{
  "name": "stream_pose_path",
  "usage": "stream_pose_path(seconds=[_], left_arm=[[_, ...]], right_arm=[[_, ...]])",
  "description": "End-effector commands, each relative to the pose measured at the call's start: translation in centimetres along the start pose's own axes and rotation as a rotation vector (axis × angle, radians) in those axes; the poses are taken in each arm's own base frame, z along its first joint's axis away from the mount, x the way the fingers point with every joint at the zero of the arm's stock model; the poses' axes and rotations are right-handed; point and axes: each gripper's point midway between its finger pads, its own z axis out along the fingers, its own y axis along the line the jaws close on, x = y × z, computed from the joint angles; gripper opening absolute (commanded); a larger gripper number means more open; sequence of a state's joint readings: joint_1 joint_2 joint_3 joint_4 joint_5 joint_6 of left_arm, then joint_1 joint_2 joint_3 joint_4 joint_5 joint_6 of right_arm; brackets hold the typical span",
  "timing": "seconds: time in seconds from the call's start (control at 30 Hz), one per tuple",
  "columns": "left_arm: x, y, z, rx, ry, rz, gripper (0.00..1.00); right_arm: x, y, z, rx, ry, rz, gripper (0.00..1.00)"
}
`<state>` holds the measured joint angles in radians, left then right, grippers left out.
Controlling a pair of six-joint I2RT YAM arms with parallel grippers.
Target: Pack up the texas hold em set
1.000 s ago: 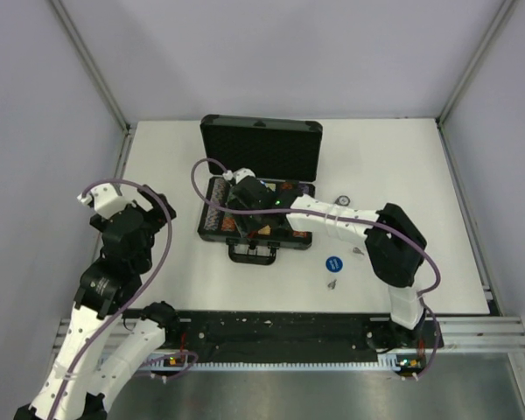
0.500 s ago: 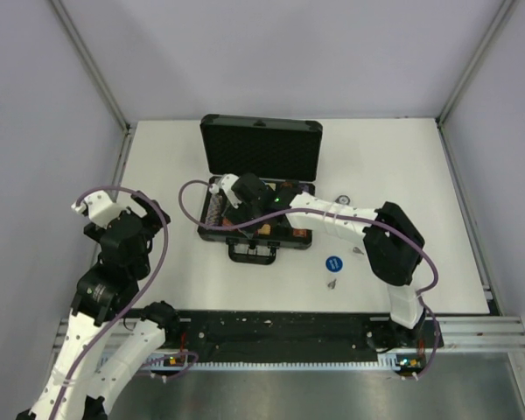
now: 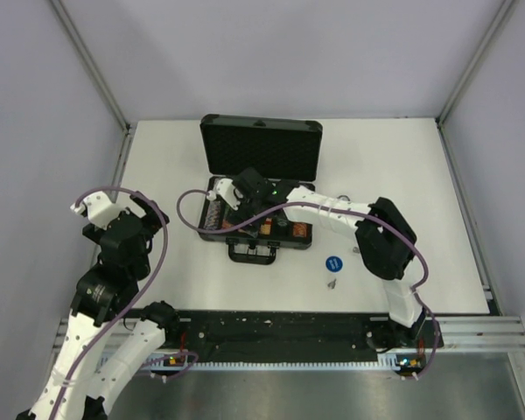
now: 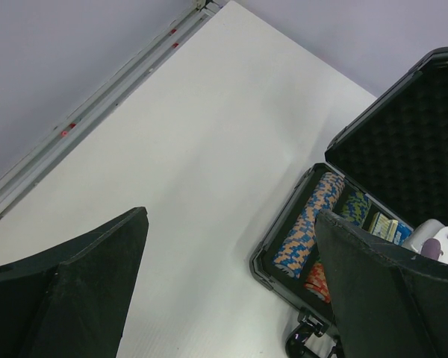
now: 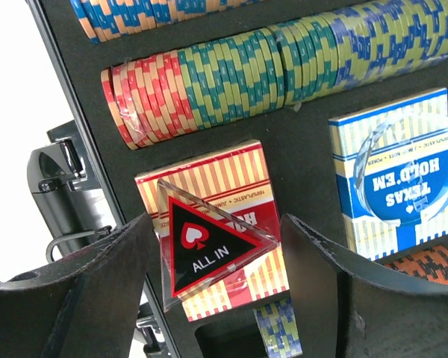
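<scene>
The black case [image 3: 206,229] lies open in mid-table with its lid [image 3: 261,149] raised at the back. My right gripper [image 3: 247,191] hovers over it, open. In the right wrist view a clear red-and-black "ALL IN" triangle [image 5: 205,242] lies on the red card box [image 5: 209,171], between the spread fingers of the right gripper [image 5: 216,224], with a thin gap on each side. Beside it is the blue card box [image 5: 358,134] with a clear round button [image 5: 418,171] on top. Rows of chips [image 5: 284,67] fill the slots. My left gripper [image 4: 231,216] is open and empty, left of the case [image 4: 284,253].
On the table right of the case lie a blue round button [image 3: 333,262], a small round button [image 3: 342,199] and two small grey pieces [image 3: 332,284]. The case handle [image 3: 252,254] sticks out toward me. Walls and rails border the table.
The right gripper has turned and its jaws have widened around the triangle. The left arm drew back slightly to the left.
</scene>
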<state>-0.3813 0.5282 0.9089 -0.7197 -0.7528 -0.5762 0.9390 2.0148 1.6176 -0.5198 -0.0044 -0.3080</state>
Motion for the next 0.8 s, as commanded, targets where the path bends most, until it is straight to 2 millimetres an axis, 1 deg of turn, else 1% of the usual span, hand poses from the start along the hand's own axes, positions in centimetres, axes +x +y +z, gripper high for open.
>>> stream_pose_path(seconds=[0.0,0.13,0.2,0.27,0.37,0.43,0.5,0.53,0.57,0.63,0.7,0.77], left_arm=[[-1.1,-0.2,0.0,-0.004,-0.031,-0.012,0.99],[-1.1,-0.3,0.1,-0.003,-0.031,-0.01,0.99],[-1.2,-0.5,0.1,0.001,-0.033,-0.013,0.99],[-1.2,-0.6,0.2,0.005,-0.033,-0.015,0.99],[-1.4,-0.8,0.2,0.007,-0.033,-0.016,0.99],[-1.5,-0.9,0.2,0.01,-0.035,-0.019,0.99],[-1.5,-1.0,0.2,0.012,-0.033,-0.02,0.99],[-1.6,-1.0,0.2,0.015,-0.034,-0.023,0.99],[-1.6,-1.0,0.1,0.017,-0.034,-0.023,0.99],[-1.5,-1.4,0.1,0.04,-0.03,-0.023,0.99],[-1.1,-3.2,0.0,0.134,-0.003,0.004,0.99],[-0.5,-4.9,-0.1,0.23,0.021,0.024,0.99]], right_arm=[[-0.8,-0.2,0.6,-0.023,-0.011,-0.041,0.69],[-1.8,-0.2,-0.2,-0.027,-0.038,-0.035,0.69],[-2.7,-0.7,-1.0,-0.003,-0.06,-0.016,0.72],[-4.0,-1.1,-2.3,0.014,-0.1,0.008,0.76],[-6.2,-1.7,-4.6,0.04,-0.179,0.047,0.84],[-7.3,-2.3,-6.1,0.067,-0.223,0.077,0.87],[-7.6,-3.2,-7.5,0.111,-0.242,0.114,0.89],[-7.5,-3.3,-8.1,0.123,-0.244,0.131,0.9],[-7.3,-3.7,-9.1,0.146,-0.25,0.158,0.9],[-5.6,-4.3,-10.1,0.185,-0.224,0.219,0.9],[-3.9,-5.1,-11.9,0.24,-0.211,0.292,0.9],[-1.5,-5.8,-13.4,0.302,-0.171,0.358,0.92]])
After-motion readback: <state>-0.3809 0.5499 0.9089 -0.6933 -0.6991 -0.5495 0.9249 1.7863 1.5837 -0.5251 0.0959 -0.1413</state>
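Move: The ALL IN triangle lies right between and just under the right gripper's pads, on the red card deck. Of the triangle, the blue card deck with the clear disc is about 8 cm straight ahead, the red-green chip row 6 cm to the left and 5 cm farther out, the case handle some 7 cm back. From the left hand the triangle is roughly 9 cm ahead, 25 cm to the right and 20 cm below. Leave the ALL IN triangle on the red card deck: let the right gripper sink by under 1 cm beside it, spread the fingers to nearly full width, then draw the hand up about 10 cm, faster and faster, out of the case and away from the triangle. While rising, turn the wrist some 15 degrees, clockwise with its left side coming up. ##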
